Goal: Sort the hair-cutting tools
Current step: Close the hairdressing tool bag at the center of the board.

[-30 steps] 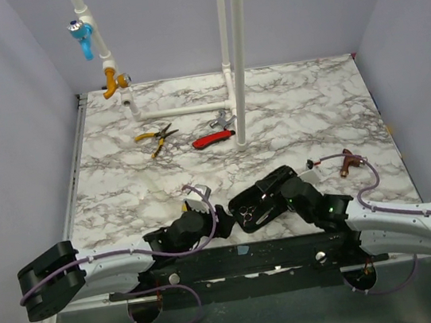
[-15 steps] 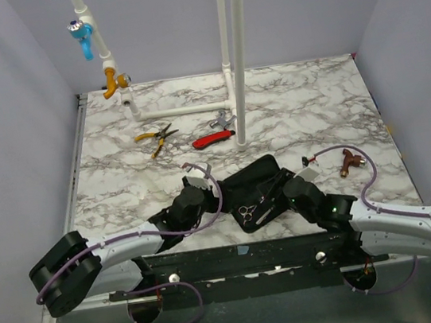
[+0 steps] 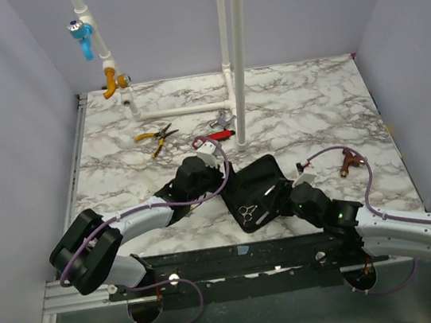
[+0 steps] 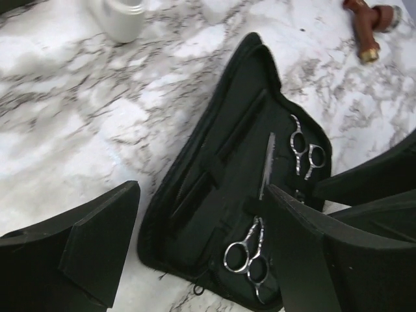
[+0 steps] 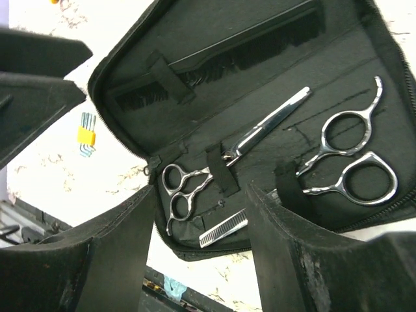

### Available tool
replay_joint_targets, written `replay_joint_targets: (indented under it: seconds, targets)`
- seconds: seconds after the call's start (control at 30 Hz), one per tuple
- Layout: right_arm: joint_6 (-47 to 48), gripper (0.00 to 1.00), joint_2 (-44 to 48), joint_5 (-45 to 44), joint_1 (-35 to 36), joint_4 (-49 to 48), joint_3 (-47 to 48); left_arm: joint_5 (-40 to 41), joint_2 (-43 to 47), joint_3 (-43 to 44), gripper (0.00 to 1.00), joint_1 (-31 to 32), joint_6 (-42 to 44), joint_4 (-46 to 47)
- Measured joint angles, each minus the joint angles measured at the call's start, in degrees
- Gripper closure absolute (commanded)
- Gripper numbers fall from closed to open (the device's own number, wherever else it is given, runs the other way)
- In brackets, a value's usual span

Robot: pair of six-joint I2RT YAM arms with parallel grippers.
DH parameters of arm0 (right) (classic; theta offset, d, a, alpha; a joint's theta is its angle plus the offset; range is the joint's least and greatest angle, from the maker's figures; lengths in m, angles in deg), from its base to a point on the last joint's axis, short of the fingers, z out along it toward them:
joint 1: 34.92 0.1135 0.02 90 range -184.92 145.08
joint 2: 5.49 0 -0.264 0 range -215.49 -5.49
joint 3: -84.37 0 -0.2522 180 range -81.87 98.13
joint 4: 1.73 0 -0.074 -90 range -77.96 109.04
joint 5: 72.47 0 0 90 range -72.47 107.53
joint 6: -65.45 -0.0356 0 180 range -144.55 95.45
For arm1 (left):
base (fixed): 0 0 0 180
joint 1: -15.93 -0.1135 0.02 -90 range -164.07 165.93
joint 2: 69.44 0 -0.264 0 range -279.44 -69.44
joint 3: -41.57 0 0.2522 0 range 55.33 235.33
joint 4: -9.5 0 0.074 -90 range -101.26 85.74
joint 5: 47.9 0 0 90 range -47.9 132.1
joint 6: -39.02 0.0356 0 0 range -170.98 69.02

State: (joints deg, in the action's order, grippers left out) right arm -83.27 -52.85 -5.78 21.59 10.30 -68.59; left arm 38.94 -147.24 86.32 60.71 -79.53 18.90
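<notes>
A black zip case (image 3: 259, 173) lies open on the marble table. Strapped inside it are the hair-cutting tools: a long black comb (image 5: 247, 47), small silver scissors (image 5: 184, 188), larger silver scissors (image 5: 351, 156) and a toothed thinning blade (image 5: 224, 228). My left gripper (image 3: 218, 167) hangs open at the case's far-left edge, holding nothing. In the left wrist view the left gripper (image 4: 201, 250) straddles the case (image 4: 214, 214) above one pair of scissors (image 4: 250, 257). My right gripper (image 3: 284, 194) is open at the case's near-right side. In its own view the right gripper (image 5: 201, 253) holds nothing.
Yellow-handled pliers (image 3: 156, 136) and a red-handled tool (image 3: 220, 135) lie at the back, beside a white pipe post (image 3: 234, 54). A brown tap fitting (image 3: 349, 160) sits right of the case. Hex keys in a yellow holder (image 5: 86, 134) lie left of the case.
The case, already open a second ago, still lies open. My left gripper has moved away from the near edge to the case's far-left side; the right gripper drew back.
</notes>
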Motion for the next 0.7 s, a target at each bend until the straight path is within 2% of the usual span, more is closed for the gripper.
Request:
replay_joint_targets:
  seconds: [0.13,0.27,0.5,0.63,0.7]
  targets:
    - [3.41,0.39,-0.37,2.91,0.0,-1.75,0.0,-7.45,-4.28,4.76,0.36,-0.74,1.44,-1.07]
    - [6.91,0.39,-1.33,6.38,0.0,-4.28,0.02,-12.41,-5.73,5.09,0.54,-1.44,1.6,-1.62]
    - [12.57,0.39,-7.67,12.13,0.0,-9.79,0.87,-17.33,-5.07,1.68,0.78,-1.81,0.33,0.04]
    - [14.84,0.4,-12.11,15.37,0.0,-12.87,1.75,-18.67,-2.29,-1.62,0.88,-1.81,-1.36,1.4]
    - [15.89,0.41,-13.77,16.81,0.0,-14.27,2.03,-18.75,-0.39,-3.23,0.97,-1.81,-2.27,2.43]
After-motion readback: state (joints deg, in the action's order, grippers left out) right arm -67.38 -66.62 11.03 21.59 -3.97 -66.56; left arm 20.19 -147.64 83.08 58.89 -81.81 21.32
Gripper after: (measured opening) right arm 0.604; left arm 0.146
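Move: The zipper pull at the bag's left end lies about 7 cm back, 2 cm right and 6 cm below the left hand. From that hand, the handles of the nearest scissors are roughly 7 cm back and 4 cm right, and the comb in the lid is level with it and some 6 cm right. From the right hand, the pull is about 8 cm left, 2 cm back and 4 cm below. The bag's left end, with its zipper pull, is what both hands close in on. The left hand edges right, then comes back about 5 cm while its wide-open fingers draw nearly shut and it turns some 15 degrees clockwise. The right hand, fingers still half open, sweeps about 5 cm left and a little back above the scissors, swinging its fingers some 20 degrees counter-clockwise. ##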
